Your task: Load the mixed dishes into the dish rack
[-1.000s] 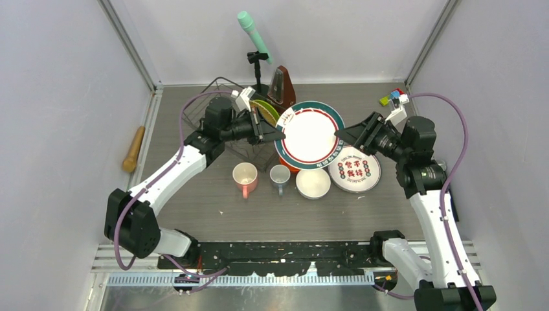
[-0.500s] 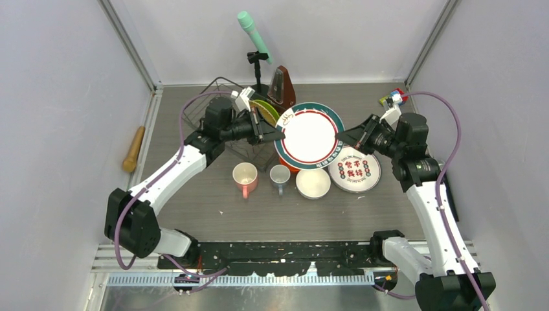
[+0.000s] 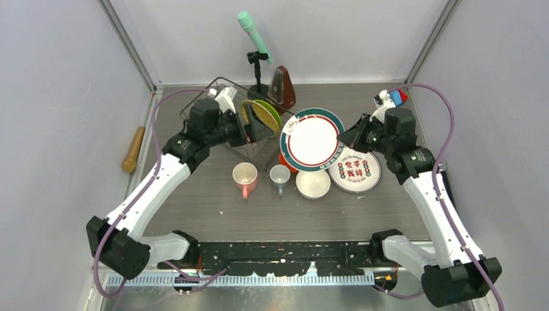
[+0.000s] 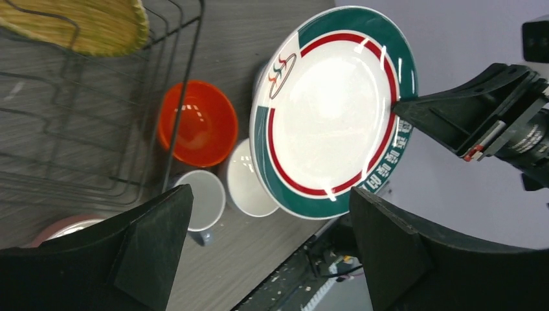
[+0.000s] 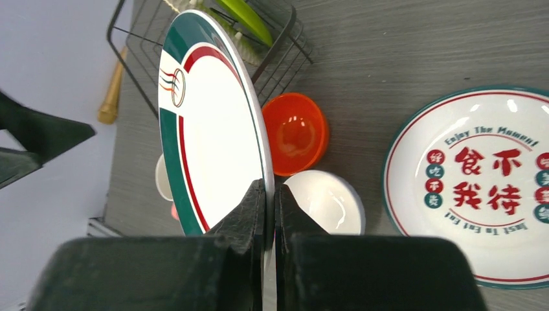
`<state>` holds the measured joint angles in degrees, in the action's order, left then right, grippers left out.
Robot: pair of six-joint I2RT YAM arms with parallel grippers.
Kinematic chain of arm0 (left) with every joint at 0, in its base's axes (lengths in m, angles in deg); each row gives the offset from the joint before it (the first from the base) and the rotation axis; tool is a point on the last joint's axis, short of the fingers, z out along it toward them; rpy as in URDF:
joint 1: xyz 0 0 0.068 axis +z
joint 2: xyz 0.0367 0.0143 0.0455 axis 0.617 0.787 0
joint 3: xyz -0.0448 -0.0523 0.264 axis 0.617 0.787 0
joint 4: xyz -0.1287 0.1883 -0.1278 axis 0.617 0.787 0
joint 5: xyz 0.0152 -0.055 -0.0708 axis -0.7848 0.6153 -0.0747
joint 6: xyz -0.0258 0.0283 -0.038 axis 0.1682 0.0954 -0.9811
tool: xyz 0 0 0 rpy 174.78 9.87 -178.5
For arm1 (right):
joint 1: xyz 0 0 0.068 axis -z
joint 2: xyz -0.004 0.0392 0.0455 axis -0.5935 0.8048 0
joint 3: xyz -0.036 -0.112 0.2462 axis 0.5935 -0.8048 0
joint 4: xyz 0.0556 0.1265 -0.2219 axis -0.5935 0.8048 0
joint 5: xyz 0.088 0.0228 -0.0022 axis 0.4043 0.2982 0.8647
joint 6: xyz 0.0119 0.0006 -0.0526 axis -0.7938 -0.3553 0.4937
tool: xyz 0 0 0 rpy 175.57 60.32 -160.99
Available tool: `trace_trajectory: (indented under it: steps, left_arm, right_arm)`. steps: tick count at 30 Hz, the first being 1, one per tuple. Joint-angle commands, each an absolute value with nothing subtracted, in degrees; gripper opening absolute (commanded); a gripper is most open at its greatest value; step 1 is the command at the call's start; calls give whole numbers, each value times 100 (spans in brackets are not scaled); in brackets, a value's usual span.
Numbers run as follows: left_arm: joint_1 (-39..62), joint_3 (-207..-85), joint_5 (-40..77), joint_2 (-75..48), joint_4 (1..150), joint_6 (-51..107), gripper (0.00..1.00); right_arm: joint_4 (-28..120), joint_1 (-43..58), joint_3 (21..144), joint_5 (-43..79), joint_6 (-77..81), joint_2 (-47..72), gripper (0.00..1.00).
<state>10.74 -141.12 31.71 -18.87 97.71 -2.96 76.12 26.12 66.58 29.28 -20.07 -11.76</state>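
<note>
A white plate with a teal rim and a red ring (image 3: 311, 139) (image 5: 207, 129) hangs tilted above the table. My right gripper (image 3: 341, 135) (image 5: 270, 188) is shut on its right rim. My left gripper (image 3: 254, 127) (image 4: 268, 194) stands open, apart from the plate, over the dish rack (image 3: 223, 91) (image 4: 129, 97). The rack holds a lime-green plate (image 3: 267, 111) and a tan plate (image 4: 78, 23). On the table are an orange-red bowl (image 4: 197, 123) (image 5: 296, 133), a white bowl (image 3: 313, 183), a pink mug (image 3: 245, 176), a grey-blue mug (image 3: 280, 175) and a teal-rimmed plate with red characters (image 3: 355, 170) (image 5: 479, 188).
A teal microphone on a stand (image 3: 254, 35) and a brown metronome (image 3: 283, 87) stand behind the rack. A wooden rolling pin (image 3: 134, 148) lies beyond the table's left edge. Small coloured blocks (image 3: 392, 97) sit at the back right corner.
My left gripper opened, let go of the plate's left rim and drew back left over the rack. My right gripper closed on the right rim and now holds the plate alone.
</note>
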Motion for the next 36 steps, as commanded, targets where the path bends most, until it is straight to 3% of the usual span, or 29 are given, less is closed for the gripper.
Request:
trace_trajectory:
  steps: [1,14,21,36]
  left_arm:
    - [1147,-14395,2175,-2231,10786,395,94]
    - [1162,-13735,385,-3983,11667,1073,90]
    - [1156,-13330,-5,-4632,11663,1295,90]
    - [1163,-13369,-116,-4640,11750,1488,90]
  right_arm:
    - [7096,1979,7293,2005,-1374,-843,0]
    - [6131,-79,8755,-486,320,714,0]
    - [5075,-898,9139,-1192,1820,1660,0]
    - [3542,-1351,9872,-1873,3649,3098,0]
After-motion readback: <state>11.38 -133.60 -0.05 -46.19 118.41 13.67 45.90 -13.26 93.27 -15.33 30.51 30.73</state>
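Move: The right hand, holding the green-rimmed plate, is bound for the rack slot just left of the standing yellow plate: about 27 cm to its left, 10 cm ahead and 15 cm down. The yellow plate stands some 25 cm left and 11 ahead, the orange bowl 14 left and 2 ahead, the metronome roughly 19 left and 22 ahead. From the left hand that slot is about 4 cm left and 8 ahead. Still pinching the green-rimmed plate by its edge, the right hand carries it left and forward towards the rack, some 21 cm left and 12 cm out, arching up about 4 cm midway and sinking half of that back. The hand rolls some 65 degrees about its fingers, left side down. The empty left hand, fingers still wide open, clears off left about 15 cm and a little back. ##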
